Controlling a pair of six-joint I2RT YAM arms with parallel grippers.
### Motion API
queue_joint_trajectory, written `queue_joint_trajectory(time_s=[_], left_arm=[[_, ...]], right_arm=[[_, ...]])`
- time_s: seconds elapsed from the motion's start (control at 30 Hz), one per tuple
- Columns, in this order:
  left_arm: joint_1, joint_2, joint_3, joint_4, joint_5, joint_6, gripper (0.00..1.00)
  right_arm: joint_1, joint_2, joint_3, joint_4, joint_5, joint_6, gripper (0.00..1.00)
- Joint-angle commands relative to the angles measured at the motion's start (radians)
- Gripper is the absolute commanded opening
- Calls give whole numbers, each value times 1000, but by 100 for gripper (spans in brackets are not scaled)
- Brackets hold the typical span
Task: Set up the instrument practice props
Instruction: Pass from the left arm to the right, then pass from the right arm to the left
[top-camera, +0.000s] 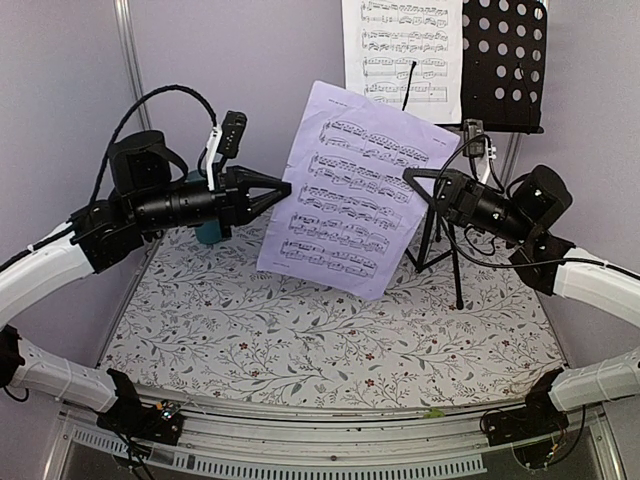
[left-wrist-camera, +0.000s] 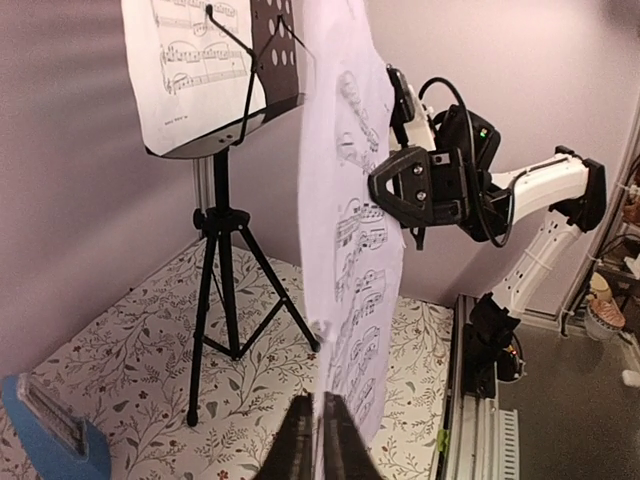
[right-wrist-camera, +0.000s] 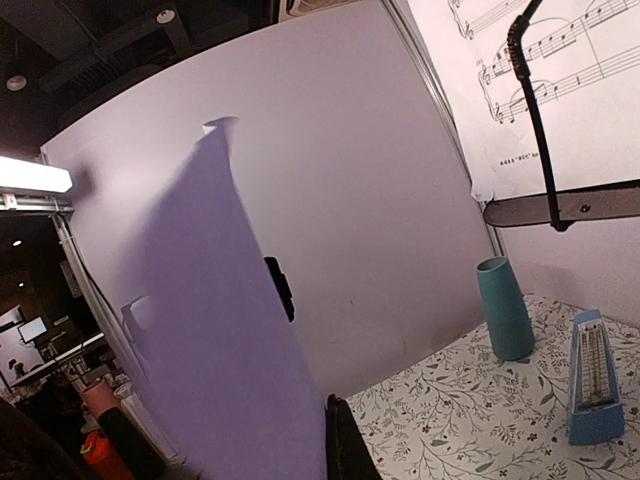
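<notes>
The lavender sheet-music page (top-camera: 350, 200) hangs upright in mid-air over the table, between both arms. My left gripper (top-camera: 285, 188) is slightly open at its left edge; in the left wrist view the page (left-wrist-camera: 350, 200) is edge-on between the fingers. My right gripper (top-camera: 408, 177) is shut on the right edge, and the page (right-wrist-camera: 220, 350) hides one finger. The black music stand (top-camera: 505, 60) stands at the back right with the white page (top-camera: 400, 45) on its tray. The blue metronome (right-wrist-camera: 590, 385) sits on the table near the back wall.
A tall teal cup (right-wrist-camera: 503, 310) stands by the back left wall beside the metronome, partly behind my left arm (top-camera: 208, 230). The stand's tripod legs (left-wrist-camera: 222, 250) spread over the floral tablecloth (top-camera: 300, 340). A metal rail (top-camera: 330, 425) runs along the near edge.
</notes>
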Motion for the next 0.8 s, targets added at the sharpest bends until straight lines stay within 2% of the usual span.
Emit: queue_joint_trajectory(time_s=[0.0,0.07,0.17,0.3,0.5,0.77], left_arm=[[29,2,38,-25,-12,13,19],[37,7,42,-39,-13,22,34],[47,20,55,-49,7,39,41],[59,55,97,-75,79,64,43],[85,92,153,-124,82,100,45],[101,145,255,-216,277,137,44]], right_arm=[[-5,-34,66,-106,5,-31,0],[-5,-42,85,-140,-14,-52,0],[-5,-44,132,-202,-77,-76,0],[-5,-31,204,-321,-151,-139,0],[-4,-31,258,-440,-214,-220,0],[-5,-15,323,-584,-220,-311,0]])
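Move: The loose music sheet is pinched at both side edges, its middle about 10 cm right of the left hand and level with it, and some 8 cm left of the right hand, about 2 cm lower. From the right hand the music stand's desk is roughly 20 cm ahead, 8 cm right and 12 cm higher. On the table the metronome stands about 28 cm straight ahead of the left hand, some 34 cm below it. The sheet passes to the right hand: the left fingers open to nearly half and let go of its left edge, that hand edging about 2.5 cm forward. The right hand keeps its shut pinch on the right edge, rises while drawing back about 3.5 cm, then sinks slightly, its left-pointing fingertips tipping down some 10 to 15 degrees. ##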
